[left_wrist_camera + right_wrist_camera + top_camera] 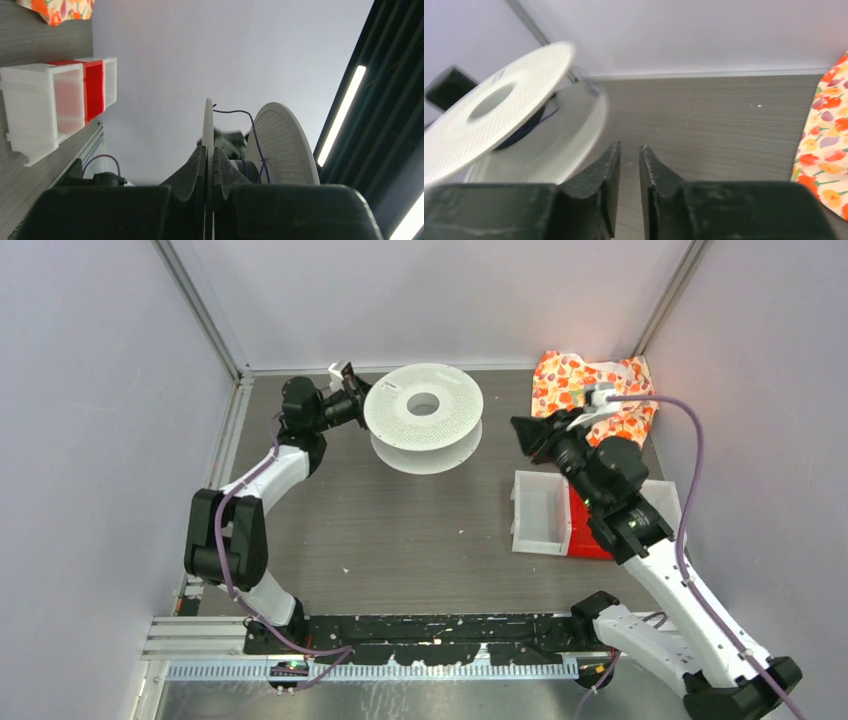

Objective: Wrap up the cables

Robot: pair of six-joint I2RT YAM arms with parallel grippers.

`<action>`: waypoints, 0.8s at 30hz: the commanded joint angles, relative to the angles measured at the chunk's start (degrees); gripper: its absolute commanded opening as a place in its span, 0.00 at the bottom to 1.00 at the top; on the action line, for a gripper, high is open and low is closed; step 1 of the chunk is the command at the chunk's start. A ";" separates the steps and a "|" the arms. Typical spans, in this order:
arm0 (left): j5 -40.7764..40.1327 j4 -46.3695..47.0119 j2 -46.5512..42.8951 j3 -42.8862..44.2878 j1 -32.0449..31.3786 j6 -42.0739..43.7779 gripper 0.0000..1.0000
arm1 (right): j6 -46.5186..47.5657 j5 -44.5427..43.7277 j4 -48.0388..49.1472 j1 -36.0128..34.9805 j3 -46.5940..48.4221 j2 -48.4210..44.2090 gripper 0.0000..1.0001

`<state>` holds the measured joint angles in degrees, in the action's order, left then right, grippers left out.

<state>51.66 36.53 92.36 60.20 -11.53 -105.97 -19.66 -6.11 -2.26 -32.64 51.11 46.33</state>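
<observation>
A white perforated spool [423, 415] is held up in the air over the back of the table. My left gripper [355, 395] is at its left edge, shut on the rim of one thin flange [208, 125]. A thin dark purple cable [251, 127] loops from that rim down to the hub, in front of the other flange [282, 145]. A dark winding [521, 134] shows on the hub between the flanges. To the right of the spool [499, 130], my right gripper [630, 147] hangs over bare table. Its jaws are slightly apart and hold nothing.
White bins [542, 512] with a red one [585, 535] sit right of centre, under my right arm. A floral cloth [585, 380] lies in the back right corner. Walls close in the table at the left, back and right.
</observation>
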 commanded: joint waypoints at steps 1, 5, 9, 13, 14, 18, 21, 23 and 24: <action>9.58 0.91 -0.33 7.35 0.27 -0.08 0.01 | -12.98 21.62 6.70 17.35 2.90 3.17 0.29; 14.26 -3.73 -0.72 10.36 0.24 1.09 0.01 | -20.58 38.34 14.38 24.80 5.32 10.38 0.45; 14.87 -6.45 -1.62 10.30 0.28 1.03 0.01 | -19.86 43.40 22.32 24.78 5.05 13.68 0.48; 14.40 -7.47 -2.07 10.28 0.28 1.03 0.01 | -15.77 45.31 22.88 22.87 7.23 15.24 0.50; 14.23 -7.79 -2.15 10.39 0.24 1.03 0.01 | -14.36 45.77 21.63 21.79 8.33 15.75 0.50; 13.68 -7.88 -2.26 10.47 0.28 1.08 0.01 | -8.09 47.50 14.57 17.82 11.71 16.99 0.51; 13.55 -7.97 -2.20 10.28 0.27 1.14 0.00 | -4.51 47.78 11.65 15.54 13.65 18.02 0.51; 13.48 -8.05 -2.24 10.30 0.28 1.14 0.00 | -3.45 46.91 11.13 14.35 14.00 18.55 0.50; 13.47 -8.06 -2.19 10.31 0.28 1.22 0.00 | -3.11 46.05 11.14 14.06 14.01 18.67 0.50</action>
<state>64.60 28.01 92.62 68.55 -11.53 -104.18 -27.70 39.75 10.59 -17.02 62.63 64.20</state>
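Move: The cable's loose end hangs at the far right side of the spool, about 12 cm ahead of the right hand and 12 cm to its left, near its height. The spool's middle is some 17 cm left and 3 cm ahead of that hand; the white box is 5 cm back, 10 cm right and about 34 cm below. From the left hand, which already pinches the lower flange, the cable end lies roughly 7 cm ahead and 12 cm right. The spool, still pinched by its lower flange, is brought about 3 cm back and up by the left hand and turned some 15 degrees clockwise. The empty right hand first sweeps forward and right, then doubles back leftward and rearward towards the cable end, rising about 4 cm and turning some 30 degrees counter-clockwise while its fingers open to about half. ##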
